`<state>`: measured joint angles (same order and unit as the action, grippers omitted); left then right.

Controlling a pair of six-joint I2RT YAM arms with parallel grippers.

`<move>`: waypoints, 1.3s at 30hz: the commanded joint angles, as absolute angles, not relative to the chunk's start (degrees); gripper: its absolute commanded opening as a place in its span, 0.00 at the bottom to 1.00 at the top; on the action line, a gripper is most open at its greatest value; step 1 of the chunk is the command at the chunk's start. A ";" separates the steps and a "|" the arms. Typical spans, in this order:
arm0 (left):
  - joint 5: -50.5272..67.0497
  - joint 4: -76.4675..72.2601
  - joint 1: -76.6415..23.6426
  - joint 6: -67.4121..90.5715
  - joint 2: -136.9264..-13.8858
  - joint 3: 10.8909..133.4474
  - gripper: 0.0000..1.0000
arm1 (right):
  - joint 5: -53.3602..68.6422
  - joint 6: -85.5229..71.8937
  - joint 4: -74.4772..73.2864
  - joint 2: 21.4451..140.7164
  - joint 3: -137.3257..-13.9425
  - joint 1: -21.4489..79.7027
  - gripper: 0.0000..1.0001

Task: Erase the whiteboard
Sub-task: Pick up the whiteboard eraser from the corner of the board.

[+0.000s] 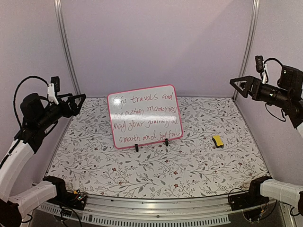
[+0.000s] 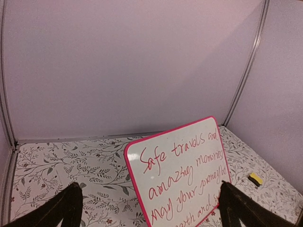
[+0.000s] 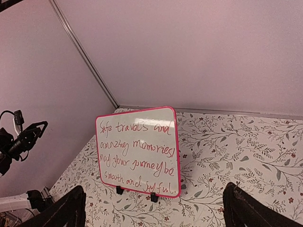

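The whiteboard stands upright on two black clip feet mid-table, pink-framed and covered in red handwriting; it also shows in the left wrist view and the right wrist view. A small yellow block eraser lies on the table to its right, seen too at the far right of the left wrist view. My left gripper hangs open, raised at the left wall, well away from the board. High at the right wall my right gripper is open as well. Neither holds anything.
A floral-patterned cloth covers the table. Pale walls with metal corner posts enclose the back and sides. Both arm bases sit on the metal rail at the near edge.
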<state>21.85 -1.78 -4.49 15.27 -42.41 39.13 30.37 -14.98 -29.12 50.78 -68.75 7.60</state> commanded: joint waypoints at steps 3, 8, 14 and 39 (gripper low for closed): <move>20.98 -1.06 -4.56 15.30 -43.15 39.60 1.00 | 29.61 -14.44 -30.95 53.10 -66.92 7.48 0.99; 20.45 -0.88 -4.57 15.18 -43.47 39.76 1.00 | 27.33 -14.32 -32.78 55.93 -66.77 7.54 0.99; 20.26 -0.79 -4.55 15.13 -43.57 39.66 1.00 | 24.61 -15.26 -33.14 58.30 -65.02 7.88 0.99; 19.93 -0.46 -4.66 14.88 -43.38 39.77 1.00 | 4.54 -17.49 -33.07 71.68 -58.16 18.67 0.99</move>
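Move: The eraser lies well below my open right hand, some 39 cm down, about 7 cm ahead and 4 cm to its right. The whiteboard's middle is roughly 38 cm to this hand's left, 13 cm ahead and 28 cm down. The board's nearer black foot stands about 28 cm left of the eraser and 2 cm closer in. From my left hand the eraser is some 68 cm to the right, 4 cm ahead and 32 cm down. I sink my right hand about 20 cm towards the eraser, easing it forward some 6 cm as it drops. Meanwhile I tip the fingers down by roughly 30 degrees, let the hand's left side dip and swing it slightly clockwise. The fingers stay wide open and touch nothing yet. ##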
